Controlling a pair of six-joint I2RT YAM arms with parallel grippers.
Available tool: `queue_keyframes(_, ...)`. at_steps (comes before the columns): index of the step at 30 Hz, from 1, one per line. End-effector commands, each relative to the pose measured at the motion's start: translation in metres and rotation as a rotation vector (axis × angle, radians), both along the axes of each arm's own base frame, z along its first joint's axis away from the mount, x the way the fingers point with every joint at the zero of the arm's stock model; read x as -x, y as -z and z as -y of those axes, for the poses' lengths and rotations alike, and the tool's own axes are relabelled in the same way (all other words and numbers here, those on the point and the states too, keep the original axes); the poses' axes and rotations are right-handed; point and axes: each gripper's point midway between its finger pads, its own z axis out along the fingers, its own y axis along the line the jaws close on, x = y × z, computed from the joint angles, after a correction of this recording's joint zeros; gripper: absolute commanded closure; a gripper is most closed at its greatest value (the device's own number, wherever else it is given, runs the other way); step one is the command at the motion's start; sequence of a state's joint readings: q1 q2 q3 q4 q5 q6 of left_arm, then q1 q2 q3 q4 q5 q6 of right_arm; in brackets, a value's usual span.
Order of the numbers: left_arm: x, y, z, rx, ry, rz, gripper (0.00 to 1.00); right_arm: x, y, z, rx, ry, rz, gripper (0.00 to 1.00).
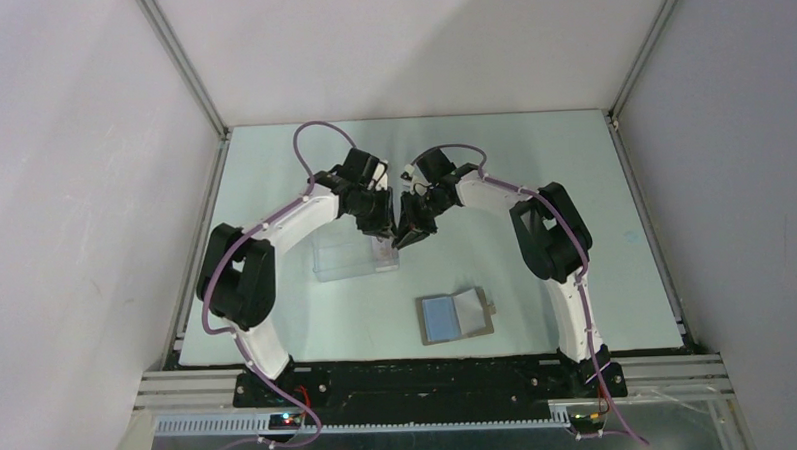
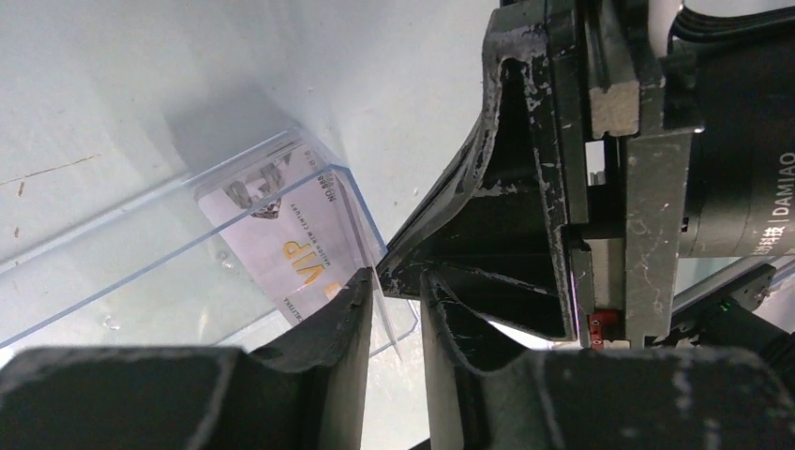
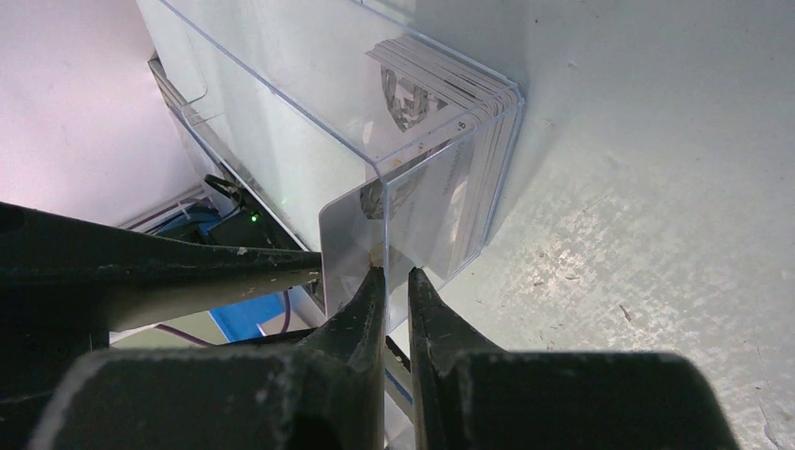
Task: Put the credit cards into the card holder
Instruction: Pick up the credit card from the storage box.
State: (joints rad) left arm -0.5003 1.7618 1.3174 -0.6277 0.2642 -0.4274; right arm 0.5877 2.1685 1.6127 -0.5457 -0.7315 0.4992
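Note:
Several pale credit cards (image 3: 419,97) stand in a stack at one end of a clear plastic box (image 1: 348,259); the front one shows gold "VIP" print (image 2: 286,246). One card (image 3: 345,236) sticks out past the box's corner. My left gripper (image 2: 394,279) is nearly closed, astride that card. My right gripper (image 3: 392,272) has its jaws nearly together on the box's clear corner wall. In the top view both grippers, left (image 1: 380,241) and right (image 1: 405,237), meet at the box's right end. The card holder (image 1: 456,316) lies open, with blue lining, nearer the arms.
The right gripper's fingers (image 2: 487,187) fill the right side of the left wrist view, close against my left fingers. Enclosure walls with metal posts (image 1: 184,62) ring the pale table (image 1: 573,179).

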Motion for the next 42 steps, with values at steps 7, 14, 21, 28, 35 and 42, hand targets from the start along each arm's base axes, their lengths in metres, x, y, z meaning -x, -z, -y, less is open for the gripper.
queue_keyframes(7,-0.002,0.011,-0.008,-0.047,-0.031,0.021,0.77,0.011,0.031,0.001,0.061,-0.015,-0.038,0.88)
queue_keyframes(14,-0.004,0.014,-0.013,-0.076,-0.036,0.028,0.98,0.011,0.028,0.0,0.057,-0.016,-0.032,0.87)
queue_keyframes(21,-0.008,-0.005,-0.014,-0.061,-0.045,0.081,1.0,0.008,0.003,-0.003,0.009,-0.026,0.005,0.83)
queue_keyframes(28,-0.01,-0.038,-0.023,-0.033,-0.095,0.161,1.0,0.001,-0.066,0.002,-0.05,-0.001,0.16,0.56)
queue_keyframes(35,-0.004,-0.07,-0.04,0.034,-0.165,0.219,1.0,0.01,-0.126,0.019,-0.116,0.042,0.288,0.4)
queue_keyframes(42,0.02,-0.125,-0.046,0.222,-0.209,0.305,1.0,0.034,-0.178,0.042,-0.253,0.078,0.387,0.3)
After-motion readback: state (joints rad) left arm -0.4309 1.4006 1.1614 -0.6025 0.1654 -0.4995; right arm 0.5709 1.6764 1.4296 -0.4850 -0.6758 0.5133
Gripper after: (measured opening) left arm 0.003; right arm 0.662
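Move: The credit card to grip stands on edge, partly drawn up, at the storage box's right end; its middle is about 1 cm left of the left hand and 3 cm below, neither ahead nor back. The rest of the cards are some 2 cm left and 5 cm below that hand; the card holder lies roughly 15 cm back, 14 cm right and 8 cm below. From the right hand, already shut at the card, its middle is about 2 cm left and 1 cm below. Bring the left gripper a little left and down, about 1.5 cm each way, and shut its part-open fingers on the card's upper edge while the right fingers still keep their pinch. Then open the right fingers wide and raise that hand some 15 cm with a slight drift right, as the left lifts the pinched card about 9 cm up and a few centimetres left, out of the box. ##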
